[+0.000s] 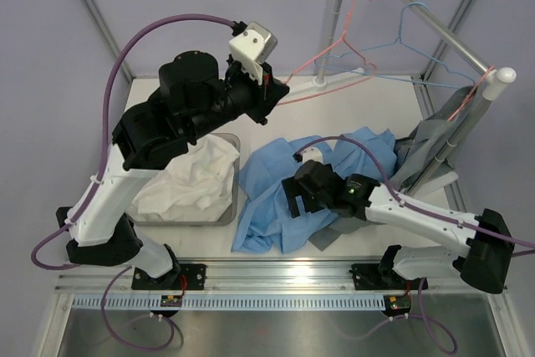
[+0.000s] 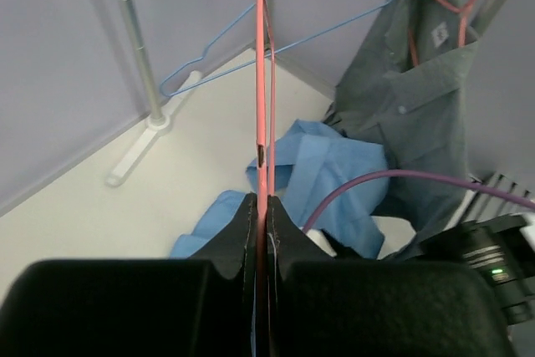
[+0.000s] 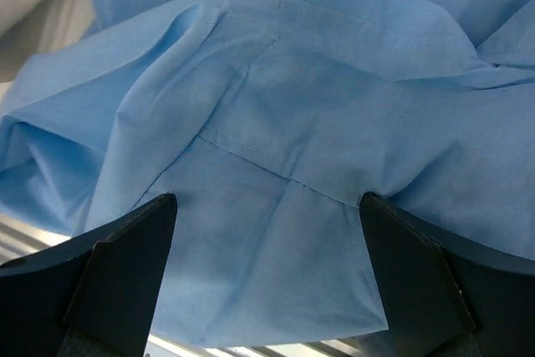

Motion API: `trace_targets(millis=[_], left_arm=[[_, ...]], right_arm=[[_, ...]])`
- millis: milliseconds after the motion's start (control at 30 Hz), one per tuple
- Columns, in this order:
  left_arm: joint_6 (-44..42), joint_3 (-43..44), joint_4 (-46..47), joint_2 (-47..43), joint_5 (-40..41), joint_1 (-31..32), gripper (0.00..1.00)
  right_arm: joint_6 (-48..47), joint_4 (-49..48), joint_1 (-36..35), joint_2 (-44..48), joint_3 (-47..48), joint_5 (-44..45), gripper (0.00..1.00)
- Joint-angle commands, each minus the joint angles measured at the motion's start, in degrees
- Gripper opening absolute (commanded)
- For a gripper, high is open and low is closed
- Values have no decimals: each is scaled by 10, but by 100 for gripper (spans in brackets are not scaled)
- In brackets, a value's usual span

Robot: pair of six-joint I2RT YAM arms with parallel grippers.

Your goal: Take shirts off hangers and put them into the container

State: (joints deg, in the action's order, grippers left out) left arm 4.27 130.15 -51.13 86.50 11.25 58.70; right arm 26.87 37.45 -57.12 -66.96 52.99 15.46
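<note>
My left gripper is raised over the back of the table and shut on the bare pink hanger; its wire runs straight up from between the fingertips. A light blue shirt lies crumpled on the table. My right gripper hovers low over it, open wide, with blue fabric spread between the fingers. A white shirt fills the container. The grey shirt hangs on another pink hanger at the right. An empty blue hanger hangs from the rail.
The white rack stands at the back right, with an upright pole and a sloping rail ending in a white knob. Purple cables loop off both arms. A metal rail runs along the near table edge.
</note>
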Motion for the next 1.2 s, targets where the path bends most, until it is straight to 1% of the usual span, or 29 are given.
trace_targets(millis=[0,33,100,167,200,267,333,400,433,500,533,600,733,800,867,900,933,967,1000,1033,1100,1133,1167], left_arm=[[8,-12,108,-11,-132,-8,0],[7,-31,125,-12,-161,-8,0],[12,-47,160,-5,-175,-8,0],[14,-47,188,17,-199,-8,0],[19,-47,206,24,-201,-8,0],[25,-35,216,58,-212,-8,0],[27,-24,223,78,-216,-8,0],[28,-17,238,100,-220,-8,0],[30,-18,241,105,-222,-8,0],[31,-18,251,120,-225,-8,0],[30,-19,255,124,-224,-8,0],[30,-18,262,132,-225,-8,0],[28,-18,278,152,-222,-8,0],[26,-15,276,158,-217,-8,0],[23,-16,273,162,-199,-8,0],[23,-19,266,162,-188,-8,0],[24,-20,258,162,-159,-8,0],[26,-19,249,164,-144,-8,0],[29,-18,223,164,-128,-8,0],[35,-16,210,166,-94,-10,0],[42,-23,172,166,-75,-10,0],[45,-30,168,164,-64,-10,0],[48,-58,174,160,-67,-10,0]], right_arm=[[20,-65,-7,-63,-11,22,100],[28,-70,-7,-77,-11,28,99],[36,-84,-7,-125,-8,52,100],[45,-91,-8,-163,-2,62,99],[50,-98,-8,-197,0,71,100],[61,-113,-9,-227,-1,76,99],[70,-124,-8,-264,-3,74,89],[78,-138,-12,-287,-6,76,74],[81,-141,-13,-294,-9,75,62],[84,-142,-18,-309,-10,84,63],[86,-142,-19,-312,-9,89,67],[86,-139,-19,-320,-9,91,71],[91,-143,-22,-314,-8,81,71],[92,-142,-24,-313,-7,78,68],[92,-142,-26,-313,-6,78,60],[92,-142,-26,-313,-6,77,52],[92,-142,-26,-314,-6,79,48],[92,-141,-26,-314,-5,79,46],[92,-141,-26,-314,-5,81,46],[93,-138,-26,-314,-3,83,46],[93,-135,-26,-310,-3,84,52],[93,-134,-26,-307,-2,85,52],[93,-132,-26,-302,-1,84,52]])
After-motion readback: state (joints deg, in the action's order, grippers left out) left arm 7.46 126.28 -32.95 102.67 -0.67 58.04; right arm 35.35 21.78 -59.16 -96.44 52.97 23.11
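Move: My left hand still grips the pink hanger by a lower corner. The rack bar where its hook is to go is about 16 cm ahead, 29 cm right and 12 cm up. The blue hanger's body is some 14 cm ahead, 27 right and 2 up, the grey shirt 3 ahead, 40 right and 22 below. My open right hand needs the blue shirt fold 3 cm ahead, 4 left and 12 below; the container is 16 ahead, 30 left and 11 down. I drive my right hand about 12 cm straight down with open fingers into the blue shirt, easing slightly forward and left, then close them to about half, bunching cloth between the tips. Meanwhile my left hand keeps its hold on the pink hanger, swings it some 15 cm right towards the bar, turning clockwise, then dips, comes forward and turns partly back to set the hook over. ##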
